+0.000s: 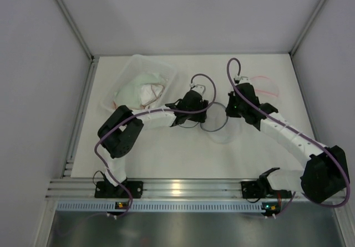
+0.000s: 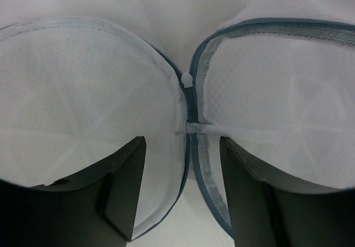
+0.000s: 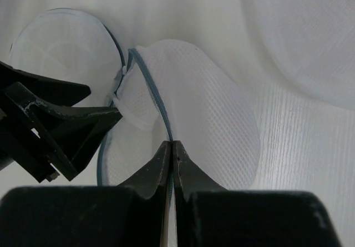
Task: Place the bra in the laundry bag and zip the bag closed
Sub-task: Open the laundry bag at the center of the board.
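The white mesh laundry bag with a blue zipper edge lies open in two round halves mid-table. My left gripper is open; its fingers straddle the bag's hinge, just below the white zipper pull. My right gripper is shut on the bag's blue zipper edge and sits at the bag's far right side. A pale bra lies in a clear bin at the back left. The bag's halves show no bra inside.
The clear plastic bin stands at the back left. A white rounded mesh bag with pink edging lies on the table at the back right. White walls enclose the table on three sides.
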`<action>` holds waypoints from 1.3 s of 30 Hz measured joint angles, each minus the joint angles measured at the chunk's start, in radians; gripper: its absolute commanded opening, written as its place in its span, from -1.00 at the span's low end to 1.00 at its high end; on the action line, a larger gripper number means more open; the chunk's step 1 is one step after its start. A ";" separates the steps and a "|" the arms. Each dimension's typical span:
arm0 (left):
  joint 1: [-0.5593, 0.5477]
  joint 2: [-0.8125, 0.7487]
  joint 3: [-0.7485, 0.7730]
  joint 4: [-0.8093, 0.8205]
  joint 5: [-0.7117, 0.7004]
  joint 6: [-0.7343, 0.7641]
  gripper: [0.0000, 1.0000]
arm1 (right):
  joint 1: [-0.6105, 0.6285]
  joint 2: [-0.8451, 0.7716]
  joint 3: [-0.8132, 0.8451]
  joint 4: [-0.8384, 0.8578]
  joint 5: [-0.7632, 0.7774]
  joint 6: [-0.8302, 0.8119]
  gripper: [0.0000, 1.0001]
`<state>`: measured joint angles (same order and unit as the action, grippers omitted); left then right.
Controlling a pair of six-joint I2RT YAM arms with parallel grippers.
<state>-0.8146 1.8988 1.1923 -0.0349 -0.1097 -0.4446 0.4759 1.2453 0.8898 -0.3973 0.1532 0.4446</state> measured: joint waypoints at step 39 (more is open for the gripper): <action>0.044 -0.467 0.001 -0.049 -0.011 0.121 -1.00 | -0.023 -0.171 -0.001 0.061 0.020 0.056 -1.00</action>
<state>-0.7708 1.4322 1.1934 -0.0841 -0.1204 -0.3237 0.4530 1.0748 0.8886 -0.3367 0.1730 0.5007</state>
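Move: The laundry bag's hinge, where its opened lid joins the mouth, sits between the left fingertips, about 1 cm ahead of and 2 cm below them. The lid's middle lies some 6 cm to that hand's left and 4 cm down. The right hand already has the bag's rim pinched; from it the hinge lies about 9 cm left, 1 cm back and 8 cm down, and the pink-zip bag some 15 cm right, 8 cm ahead and 8 cm lower. At the laundry bag's hinge the left fingers sink about 1 cm and shut, edge a little forward, then rise away fast by some 20 cm, drifting left and tilting up about 20 degrees, shut but empty. As they leave, the right hand keeps its pinch on the rim and lifts it about 7 cm, tipping its fingers up some 10 degrees. ##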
